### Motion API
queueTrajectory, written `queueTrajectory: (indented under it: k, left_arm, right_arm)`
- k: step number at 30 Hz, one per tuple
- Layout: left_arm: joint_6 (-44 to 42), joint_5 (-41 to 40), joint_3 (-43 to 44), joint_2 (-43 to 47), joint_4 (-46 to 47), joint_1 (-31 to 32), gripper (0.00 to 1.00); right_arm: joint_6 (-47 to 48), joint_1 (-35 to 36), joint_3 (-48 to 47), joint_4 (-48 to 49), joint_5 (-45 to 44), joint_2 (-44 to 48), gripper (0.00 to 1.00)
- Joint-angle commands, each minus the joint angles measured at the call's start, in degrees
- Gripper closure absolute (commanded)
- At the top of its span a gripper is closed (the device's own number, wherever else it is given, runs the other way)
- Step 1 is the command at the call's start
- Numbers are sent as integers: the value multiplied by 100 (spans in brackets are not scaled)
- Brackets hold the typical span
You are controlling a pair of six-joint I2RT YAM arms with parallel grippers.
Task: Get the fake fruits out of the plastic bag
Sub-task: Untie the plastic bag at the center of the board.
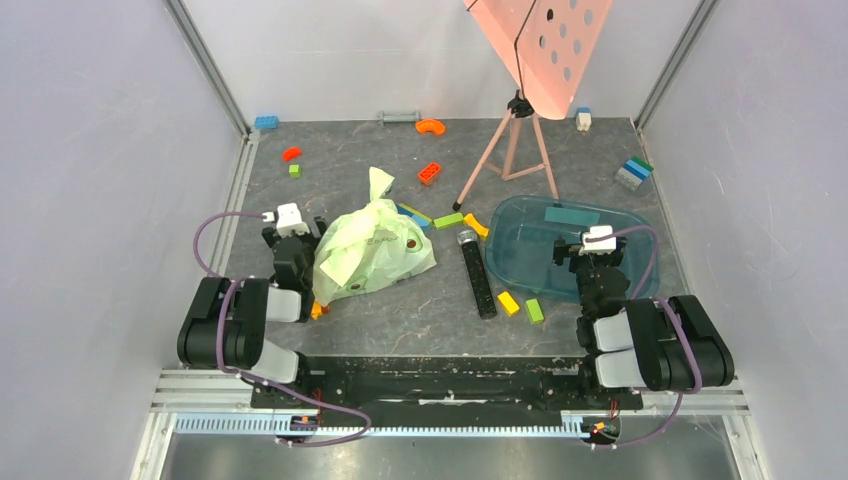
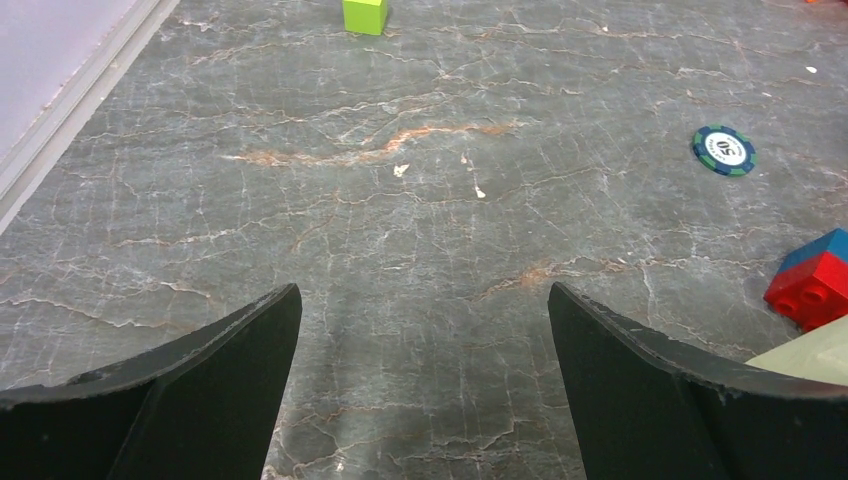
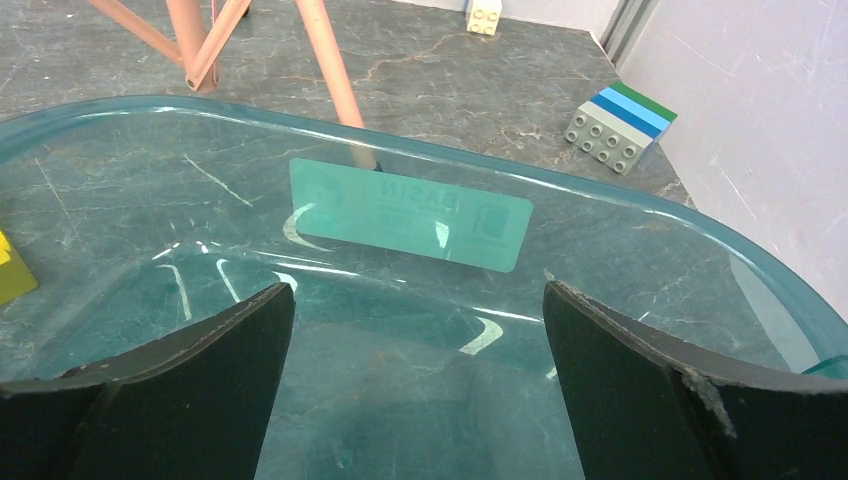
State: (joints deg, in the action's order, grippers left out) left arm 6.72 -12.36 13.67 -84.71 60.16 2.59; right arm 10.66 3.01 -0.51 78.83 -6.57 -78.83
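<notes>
The pale-green plastic bag (image 1: 372, 250) lies knotted and crumpled on the table, left of centre. One corner of the plastic bag (image 2: 812, 356) shows at the right edge of the left wrist view. The fake fruits are hidden inside it; only dark blurs show through the film. My left gripper (image 1: 291, 224) (image 2: 424, 300) is open just left of the bag, over bare tabletop, holding nothing. Over the near part of the teal tray, my right gripper (image 1: 598, 247) (image 3: 418, 295) is also open and empty.
A clear teal tray (image 1: 520, 255) (image 3: 640, 205) sits right of centre. A black oblong object (image 1: 477, 275) lies between bag and tray. Loose bricks (image 1: 508, 303) are scattered about, a red-blue brick (image 2: 815, 285) and a poker chip (image 2: 723, 150) among them. A pink tripod (image 1: 510, 150) stands behind.
</notes>
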Motion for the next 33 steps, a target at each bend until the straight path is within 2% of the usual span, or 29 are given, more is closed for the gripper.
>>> queueTrajectory:
  k: [1,4,6,9,12,14,20,25,29,33]
  left_arm:
    - [-154,-263,8,165,209,-14,0]
    - [-133,-345,82,425,-161,-14,0]
    - [-34,-635,224,769,-735,-13,0]
    - [218,-1097,520,1339,-1833,-1,0]
    - [1126,-1623,1082,1794,-3236,-4,0]
    - [1432,-1496,1490,1910,-3956,-3,0]
    - [2538,-1121,2818,1918,-6374,-3,0]
    - [2774,-786,3501,1983,-7609,-8,0]
    - [2586,-585,3774,2305,-8303,-10,0]
    - [2500,-603,3588,2911,-8489,-10,0]
  right_arm:
    - [-55,7,527,218,-117,-3,2]
    - [-46,5,516,208,-95,-16,2]
    - [-44,7,513,205,-97,-22,2]
    - [-46,4,514,203,-92,-21,2]
    - [-48,3,513,190,-82,-15,2]
    - [-27,3,499,96,-27,95,2]
    - [-83,3,-116,-1704,-160,1143,2]
    - [-794,3,-424,-2691,-376,1913,2]
    - [-1057,0,-726,-3498,-252,2225,2]
    - [-1503,7,-970,-4096,-134,2420,2]
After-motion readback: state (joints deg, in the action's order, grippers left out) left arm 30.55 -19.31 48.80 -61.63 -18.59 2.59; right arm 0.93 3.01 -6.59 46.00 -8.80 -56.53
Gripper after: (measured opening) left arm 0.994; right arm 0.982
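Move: To the left hand's right, some 16 cm off and about 4 cm back, is the middle of the plastic bag, slightly lower than the hand. The orange toy lies about 17 cm back and 6 cm right, the blue block about 4 cm ahead and 24 cm right, and the lime cube about 14 cm ahead and 4 cm left, all on the table. From the right hand the bag is some 45 cm left, about 1 cm ahead and 7 cm lower. Rising about 11 cm beside the bag, the open left hand first swings some 3 cm left, then comes back right and finally draws back about 3 cm. Its wrist turns about 15 degrees counter-clockwise, tips its fingers down and rolls its left side lower. The right hand, open over the basin, lifts about 2 cm and rolls its left side up. ##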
